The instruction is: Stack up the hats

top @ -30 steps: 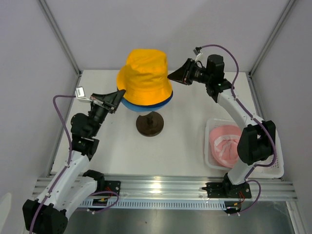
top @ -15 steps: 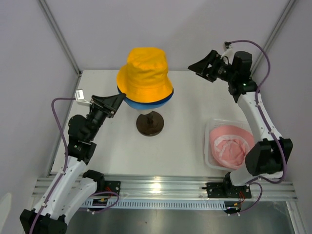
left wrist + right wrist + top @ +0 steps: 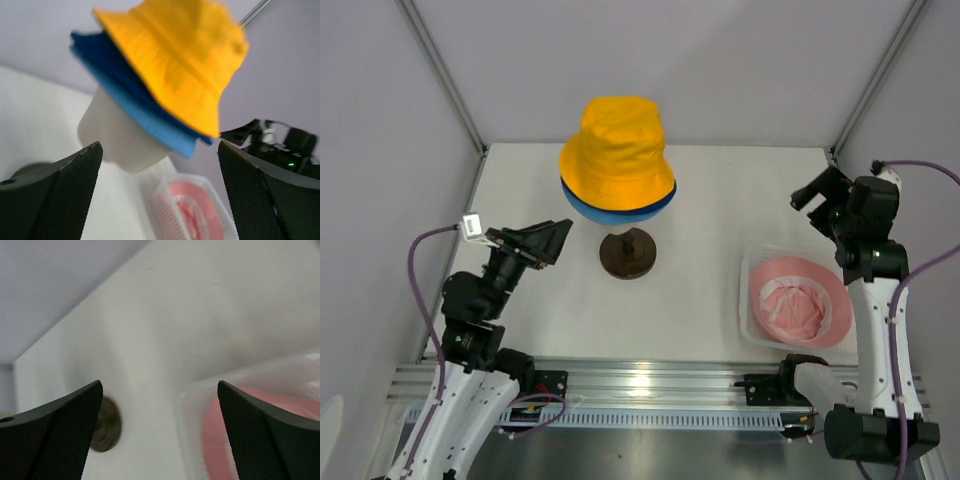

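Observation:
The yellow hat (image 3: 617,150) sits on top of the stack on the mannequin head, over the dark navy hat (image 3: 663,206) and the light blue hat (image 3: 592,211), whose brims show beneath it. The left wrist view shows the same stack: the yellow hat (image 3: 180,60), the navy hat (image 3: 97,52) and the light blue hat (image 3: 145,117). The pink hat (image 3: 793,303) lies in the white basket (image 3: 748,300) at the right. My left gripper (image 3: 548,238) is open and empty, left of the stack. My right gripper (image 3: 815,192) is open and empty, just behind the basket.
The cream mannequin head (image 3: 117,135) stands on a dark round base (image 3: 627,253) at the table's middle. The right wrist view shows the base (image 3: 106,424), the basket rim (image 3: 200,390) and the pink hat (image 3: 225,425). Walls close in the table at the left, back and right.
My right arm has swung away from the yellow hat to the right and come back toward the basket. My left arm has drawn back down and left from the stack.

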Motion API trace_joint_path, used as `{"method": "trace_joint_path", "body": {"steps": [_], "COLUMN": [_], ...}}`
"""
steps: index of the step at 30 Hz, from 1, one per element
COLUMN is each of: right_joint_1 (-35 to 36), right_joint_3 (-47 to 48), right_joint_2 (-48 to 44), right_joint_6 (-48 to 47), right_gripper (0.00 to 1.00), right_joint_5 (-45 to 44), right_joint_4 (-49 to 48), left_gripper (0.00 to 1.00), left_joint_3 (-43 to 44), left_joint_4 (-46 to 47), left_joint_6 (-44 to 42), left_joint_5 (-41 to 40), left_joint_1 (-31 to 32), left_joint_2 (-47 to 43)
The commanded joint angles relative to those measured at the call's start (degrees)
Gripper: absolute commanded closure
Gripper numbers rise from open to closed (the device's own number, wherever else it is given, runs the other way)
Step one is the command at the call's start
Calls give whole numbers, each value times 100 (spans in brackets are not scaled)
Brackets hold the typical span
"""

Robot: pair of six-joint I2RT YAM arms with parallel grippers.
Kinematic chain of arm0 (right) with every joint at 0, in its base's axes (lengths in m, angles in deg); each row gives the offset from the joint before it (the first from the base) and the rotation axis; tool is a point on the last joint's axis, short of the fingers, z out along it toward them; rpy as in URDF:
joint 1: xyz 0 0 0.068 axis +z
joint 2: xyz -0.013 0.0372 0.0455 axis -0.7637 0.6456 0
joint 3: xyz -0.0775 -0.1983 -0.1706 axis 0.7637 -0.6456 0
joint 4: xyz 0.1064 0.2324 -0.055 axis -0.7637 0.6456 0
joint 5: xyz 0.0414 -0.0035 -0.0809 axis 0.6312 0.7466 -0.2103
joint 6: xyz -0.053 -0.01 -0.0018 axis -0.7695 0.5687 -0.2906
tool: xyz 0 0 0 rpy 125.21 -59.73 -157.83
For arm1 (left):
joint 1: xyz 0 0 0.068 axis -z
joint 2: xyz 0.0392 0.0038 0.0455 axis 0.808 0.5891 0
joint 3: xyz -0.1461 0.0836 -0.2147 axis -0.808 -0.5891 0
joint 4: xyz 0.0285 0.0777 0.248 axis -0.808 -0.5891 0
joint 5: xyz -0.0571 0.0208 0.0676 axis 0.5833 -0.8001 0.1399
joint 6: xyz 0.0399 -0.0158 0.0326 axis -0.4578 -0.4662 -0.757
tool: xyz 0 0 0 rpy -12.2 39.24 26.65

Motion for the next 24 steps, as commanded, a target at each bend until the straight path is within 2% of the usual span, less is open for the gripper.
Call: {"method": "trace_joint_path", "body": {"steps": [1,3,6,8,11,12,16,22,24], "right_joint_1": [-198,-295,-725,-1293,-2051,-2506,-2879,-2941,-2941], "right_joint_3": [-123,-245,-535,-869,-1177,-1247,-1589,-1784,-1915], "right_joint_2": [-659,-1002,-1371,-1512,-1513,-1469,-1083,-1002,-1064], "right_joint_6": [-280,-264,-71,148,395,552,599,-473,-544], "right_gripper": [1,1,1,1,1,0,0,1,4], "right_joint_5": [-2228,-3165,-3532,-3287,-2129,-1534,-940,-852,-494], "right_joint_4": [1314,1859,2142,2151,2003,1950,1599,1018,755], "left_gripper": [0,0,1,1,1,1,0,1,1], "left_joint_3": [-319,-354,-416,-408,-346,-372,-469,-601,-662], "left_joint_4": [-599,-723,-767,-828,-995,-1031,-1005,-838,-759], "left_joint_6": [-421,-544,-702,-851,-1001,-1019,-1010,-1010,-1001], "left_joint_5": [536,782,898,959,872,811,723,678,748], "left_joint_1": [34,34,42,34,68,147,297,420,499], "left_joint_2": [346,531,550,497,295,242,14,-84,-49]}}
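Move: The pink hat in the bin lies about 16 cm back from my right hand, 5 cm to its right and some 26 cm below. The bin's middle sits another 4 cm or so farther right. The stacked hats are about 37 cm to my right hand's left, 3 cm farther out and 10 cm above. From my left hand the pink hat is roughly 54 cm to the right, 6 cm back and 31 cm down. With empty fingers wide open, I swing my right hand back and to the right, about 13 cm each way, away from the stacked hats. Then I sink it some 14 cm towards the pink hat, turning clockwise and tipping the fingers farther down. I drop my open left hand about 9 cm beside the stand, easing slightly right. ##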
